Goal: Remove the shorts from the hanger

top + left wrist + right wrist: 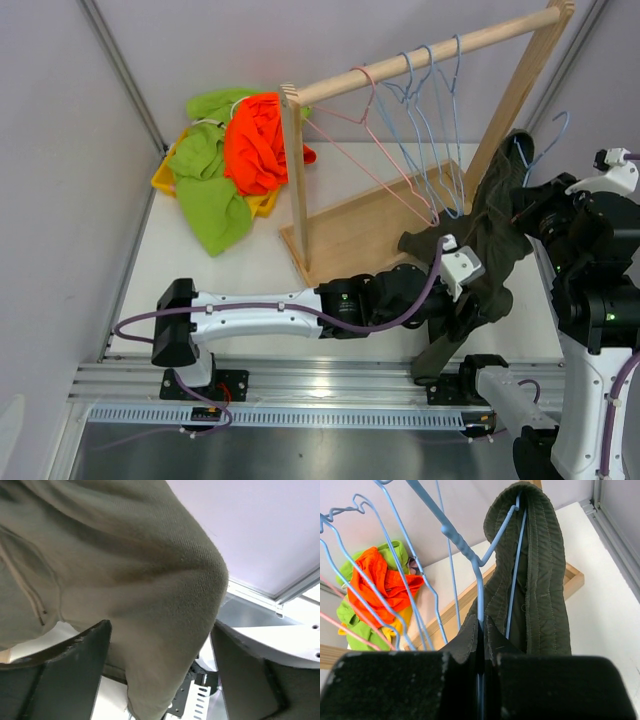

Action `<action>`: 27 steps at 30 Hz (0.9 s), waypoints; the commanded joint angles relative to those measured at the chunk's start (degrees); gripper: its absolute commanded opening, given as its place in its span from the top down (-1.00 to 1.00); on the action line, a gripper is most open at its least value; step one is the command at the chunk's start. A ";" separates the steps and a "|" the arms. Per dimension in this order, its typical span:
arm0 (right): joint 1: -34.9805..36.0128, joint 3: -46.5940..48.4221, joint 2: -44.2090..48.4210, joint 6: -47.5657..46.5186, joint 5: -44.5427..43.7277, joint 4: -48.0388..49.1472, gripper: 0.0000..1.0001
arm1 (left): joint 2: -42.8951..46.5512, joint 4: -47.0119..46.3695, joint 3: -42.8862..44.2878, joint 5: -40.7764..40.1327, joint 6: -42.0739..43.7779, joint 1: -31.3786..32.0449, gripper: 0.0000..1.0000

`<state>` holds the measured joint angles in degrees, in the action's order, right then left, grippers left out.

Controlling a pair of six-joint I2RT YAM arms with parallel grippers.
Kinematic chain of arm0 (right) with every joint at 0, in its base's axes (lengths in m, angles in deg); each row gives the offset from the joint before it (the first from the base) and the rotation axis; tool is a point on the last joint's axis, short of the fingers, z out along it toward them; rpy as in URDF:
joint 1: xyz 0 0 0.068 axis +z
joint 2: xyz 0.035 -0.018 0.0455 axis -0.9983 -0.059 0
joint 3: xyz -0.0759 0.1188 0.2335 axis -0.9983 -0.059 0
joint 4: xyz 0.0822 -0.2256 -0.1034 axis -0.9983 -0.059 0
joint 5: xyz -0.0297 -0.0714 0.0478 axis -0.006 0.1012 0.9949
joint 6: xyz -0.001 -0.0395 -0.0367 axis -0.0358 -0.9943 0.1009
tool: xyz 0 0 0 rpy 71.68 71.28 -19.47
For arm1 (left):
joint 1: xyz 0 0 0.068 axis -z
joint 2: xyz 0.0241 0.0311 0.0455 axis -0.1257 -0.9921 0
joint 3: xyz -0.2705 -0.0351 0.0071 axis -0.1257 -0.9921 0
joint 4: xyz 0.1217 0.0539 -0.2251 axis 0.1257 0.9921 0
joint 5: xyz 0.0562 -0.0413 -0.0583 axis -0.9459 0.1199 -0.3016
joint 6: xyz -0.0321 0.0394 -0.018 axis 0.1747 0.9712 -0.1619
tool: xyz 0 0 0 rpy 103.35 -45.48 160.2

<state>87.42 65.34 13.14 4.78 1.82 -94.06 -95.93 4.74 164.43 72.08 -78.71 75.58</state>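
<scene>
The dark olive-brown shorts [492, 232] hang from a blue wire hanger [548, 140] held off the rack at the right. My right gripper [482, 626] is shut on the hanger's wire [480, 565], and the shorts' waistband [542, 580] drapes over the hanger just beyond the fingers. My left gripper [160, 647] reaches in low, near the hanging leg [470, 300]. It stands open, and a fold of olive fabric [150, 580] hangs between its dark fingers [75, 667]. A gap shows between the fabric and the right finger.
A wooden rack [420, 55] on a board base [350, 215] carries empty pink and blue hangers [425, 130]. At the back left, orange shorts [255, 140] and lime green shorts [205, 185] lie heaped in a yellow bin [162, 178]. A metal rail [300, 385] runs along the near edge.
</scene>
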 commanded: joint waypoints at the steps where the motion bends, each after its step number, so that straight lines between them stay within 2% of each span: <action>1: 0.34 1.47 0.02 1.49 2.36 5.37 1.00 | -1.14 -3.79 1.65 2.34 -1.34 0.08 -0.32; 5: 0.34 2.35 -0.33 2.19 2.98 5.28 1.00 | -2.54 -4.75 1.56 1.81 -1.87 -0.01 0.33; 7: 0.34 2.44 -0.51 2.37 2.98 5.28 1.00 | -2.72 -5.80 1.30 1.46 -1.78 -0.01 0.59; 8: 0.34 2.27 -0.51 2.46 2.98 5.37 1.00 | -2.81 -5.98 1.21 1.20 -1.95 -0.01 0.89; 9: 0.34 2.18 -0.43 2.37 2.98 5.46 1.00 | -2.90 -5.99 1.29 0.76 -2.13 -0.01 1.00; 13: 0.34 1.91 -1.04 2.02 2.98 5.98 1.00 | -1.67 -5.63 -0.19 1.46 -3.36 0.25 1.00; 16: 0.34 2.09 -1.57 1.67 2.98 6.51 1.00 | 1.30 -6.95 -5.20 0.68 -3.01 2.09 1.00; 21: 0.34 3.49 -3.85 0.70 1.67 8.27 1.00 | 5.36 -9.67 -16.44 -1.70 -3.98 8.68 1.00; 22: 0.26 3.93 -4.37 0.26 1.31 8.44 1.00 | 6.32 -10.29 -20.72 -2.49 -4.76 9.73 1.00; 27: 0.26 7.18 -7.71 -0.27 1.04 8.36 1.00 | 6.77 -13.10 -28.22 -3.29 -8.54 14.05 1.00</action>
<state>88.03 67.40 6.83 5.13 4.92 -98.78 -89.59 -10.32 140.87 64.98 -82.73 85.64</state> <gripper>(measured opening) 0.036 0.025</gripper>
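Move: The olive shorts' hanging leg is already between the left gripper's open fingers, about 2 cm to its right and 1 cm lower. From that gripper, the pink hanger's lower corner is some 15 cm ahead, 5 cm left and 8 cm up. From the right gripper, which holds the blue hanger, the waistband lies about 7 cm ahead, 1 cm right and level; the leg is roughly 14 cm back, 5 cm left and 13 cm down. Ease the left gripper slightly right and down, shut its fingers on the olive leg, then pull the cloth back towards the base, down and somewhat left, about 10 cm in all, gathering speed. Keep the right gripper shut on the blue hanger as it goes down and forward about 4 cm, its fingers tipping down some 10 degrees. ##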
